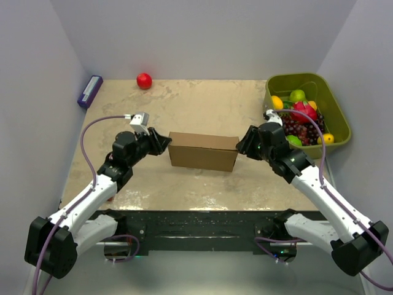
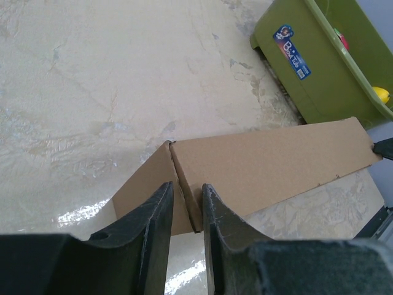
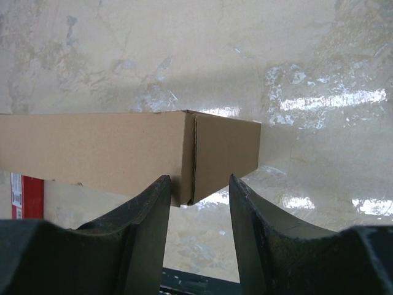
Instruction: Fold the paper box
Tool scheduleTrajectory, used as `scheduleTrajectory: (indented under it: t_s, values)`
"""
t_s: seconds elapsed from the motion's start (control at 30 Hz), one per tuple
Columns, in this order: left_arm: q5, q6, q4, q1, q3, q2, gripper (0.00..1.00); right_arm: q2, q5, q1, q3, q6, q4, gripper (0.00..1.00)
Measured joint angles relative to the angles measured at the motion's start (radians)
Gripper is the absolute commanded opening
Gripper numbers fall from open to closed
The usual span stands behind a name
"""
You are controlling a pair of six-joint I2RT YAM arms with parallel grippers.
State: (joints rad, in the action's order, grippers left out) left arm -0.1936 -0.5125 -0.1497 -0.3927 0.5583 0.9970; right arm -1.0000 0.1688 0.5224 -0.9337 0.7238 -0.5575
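Observation:
The paper box (image 1: 202, 150) is a closed brown cardboard oblong lying across the middle of the table, with one arm at each end. My left gripper (image 1: 166, 142) is at its left end. In the left wrist view the box (image 2: 276, 160) has its near corner edge between the narrow jaws of that gripper (image 2: 187, 187), not yet pinched. My right gripper (image 1: 241, 144) is at the right end. In the right wrist view its fingers (image 3: 196, 181) stand open astride the box's (image 3: 92, 147) end corner, with a gap on both sides.
A green bin (image 1: 334, 107) holding several toy fruits stands at the back right, close behind the right arm, and its wall (image 2: 295, 80) shows in the left wrist view. A red ball (image 1: 144, 80) and a purple-blue block (image 1: 90, 91) lie at the back left.

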Motion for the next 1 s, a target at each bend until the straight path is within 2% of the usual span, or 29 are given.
scheduleTrajectory:
  t_s: [0.33,0.4,0.67,1.0]
  values:
    - [-0.001,0.0,0.0,0.0,0.0,0.0,0.28,0.01,0.006,0.0,0.0,-0.01,-0.016,0.4]
    - [-0.001,0.0,0.0,0.0,0.0,0.0,0.28,0.006,0.011,0.0,-0.002,-0.014,-0.015,0.35]
    - [-0.002,0.0,-0.003,0.0,0.0,0.0,0.25,-0.008,0.011,0.001,-0.003,-0.031,-0.003,0.25]
    - [-0.002,0.0,-0.01,0.0,0.001,0.01,0.26,-0.074,0.014,0.0,-0.016,-0.056,0.008,0.26]
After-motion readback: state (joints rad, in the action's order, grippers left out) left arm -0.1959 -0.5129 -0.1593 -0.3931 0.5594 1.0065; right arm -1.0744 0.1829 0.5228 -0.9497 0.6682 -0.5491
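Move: From the left hand, the paper box, standing on its long side, has its middle about 11 cm to the right, level fore and aft and some 8 cm below. From the right hand it is about 11 cm left, 1 cm ahead and 8 cm below. The red carton lies some 21 cm left of the left hand, 5 cm back; the fruit basket is about 22 cm right of the right hand and 12 cm farther out. Easing back and slightly right by barely half a centimetre, the right hand then turns forward and down along the box's right end, sinking about 1.5 cm while its fingers close from nearly half open to a quarter, one tip coming onto the top edge by the end seam. The left hand stays at the left end, fingers astride its upper edge. ##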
